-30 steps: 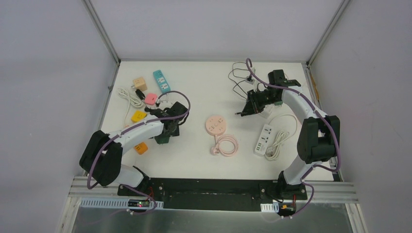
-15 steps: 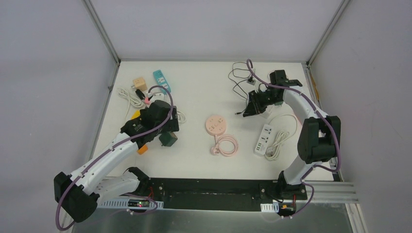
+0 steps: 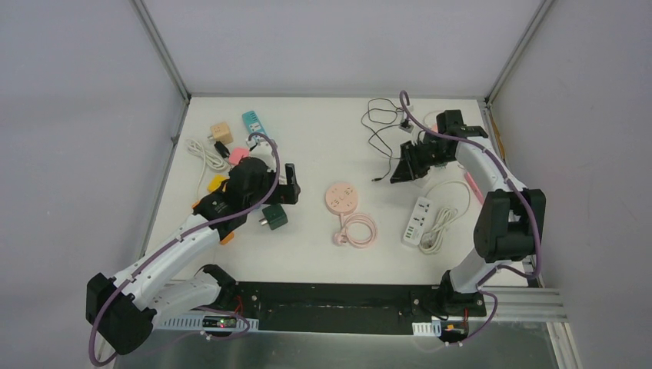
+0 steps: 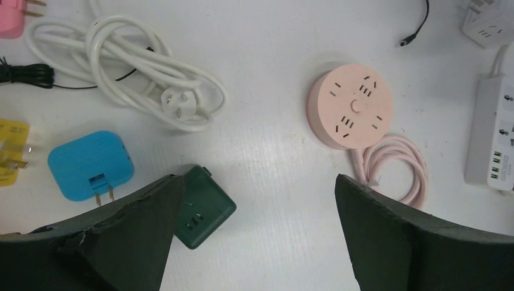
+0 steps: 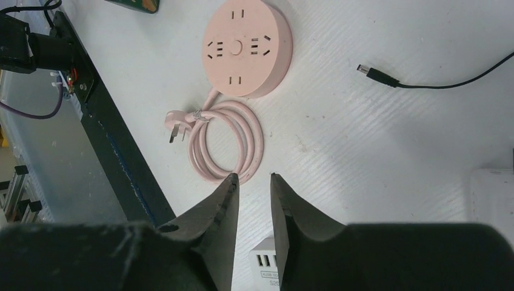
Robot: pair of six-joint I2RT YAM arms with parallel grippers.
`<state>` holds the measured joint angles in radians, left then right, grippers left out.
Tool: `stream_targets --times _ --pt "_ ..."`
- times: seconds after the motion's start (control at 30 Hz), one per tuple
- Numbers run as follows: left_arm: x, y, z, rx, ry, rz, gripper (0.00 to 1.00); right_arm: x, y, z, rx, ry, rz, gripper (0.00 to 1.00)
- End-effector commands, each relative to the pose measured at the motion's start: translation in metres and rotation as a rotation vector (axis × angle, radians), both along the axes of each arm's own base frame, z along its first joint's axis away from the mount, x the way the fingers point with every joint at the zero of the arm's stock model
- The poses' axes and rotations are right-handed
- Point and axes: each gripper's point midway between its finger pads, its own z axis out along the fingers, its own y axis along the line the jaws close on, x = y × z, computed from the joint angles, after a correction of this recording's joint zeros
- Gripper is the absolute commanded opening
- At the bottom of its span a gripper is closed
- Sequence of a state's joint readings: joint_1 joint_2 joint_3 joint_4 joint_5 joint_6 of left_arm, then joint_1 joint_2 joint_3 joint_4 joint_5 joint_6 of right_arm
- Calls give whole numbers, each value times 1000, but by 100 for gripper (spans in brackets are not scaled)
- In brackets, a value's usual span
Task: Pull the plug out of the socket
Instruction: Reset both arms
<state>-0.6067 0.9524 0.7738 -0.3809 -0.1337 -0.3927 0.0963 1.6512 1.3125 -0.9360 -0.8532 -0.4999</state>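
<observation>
A dark green socket cube [image 4: 203,209] lies flat on the white table, its slotted face showing with nothing plugged in. It also shows in the top view [image 3: 274,217]. A blue plug [image 4: 91,165] with two prongs lies just left of it, apart from it. My left gripper [image 4: 257,179] hangs above the table wide open, the cube beside its left finger [image 4: 133,230] and nothing between the jaws. Far right, my right gripper [image 5: 253,176] stands a little open and empty above the table, its place in the top view [image 3: 400,173] near a black cable.
A round pink power strip [image 3: 340,197] with a coiled cord lies mid-table. A white power strip [image 3: 417,221] sits below the right gripper. A white cable bundle [image 4: 139,73], a yellow plug [image 4: 12,151] and small adapters [image 3: 221,131] lie at left. A black cable end [image 5: 376,76] lies loose.
The left gripper has opened fully and lifted off the green cube, which now lies a little further right. The right gripper has opened slightly and shifted a bit to the right.
</observation>
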Motion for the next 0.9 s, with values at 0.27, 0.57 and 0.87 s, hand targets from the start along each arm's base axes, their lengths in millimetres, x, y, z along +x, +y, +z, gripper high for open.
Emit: stream_targets --times 0.27,0.57,0.87 --pt "8 -27 23 -96 -105 -120 99 2 -3 27 32 -113 15 41" --pt "5 -31 36 -122 -132 -148 99 1 -6 35 33 -146 12 49" --pt "10 -38 64 -132 -185 -181 99 5 -23 56 -25 -240 -33 53"
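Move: The round pink socket lies about 13 cm to the right of the left hand, 3 cm farther out and 14 cm below. The dark green plug is some 6 cm to that hand's left and 3 cm back. From the right hand, the round pink socket is about 14 cm left, level fore and aft, 11 cm down; the black barrel tip lies 7 cm ahead and 3 cm left, the white power strip 7 cm back and 7 cm right. The dark green plug is left behind, already free, as the empty left hand, still wide open, eases about 3 cm to the right and 2 cm up, turning some 10 degrees clockwise. The right hand, also empty, rises about 2.5 cm and shifts slightly right, away from the round pink socket, rolling slightly while its fingers spread from about a quarter to half open. ##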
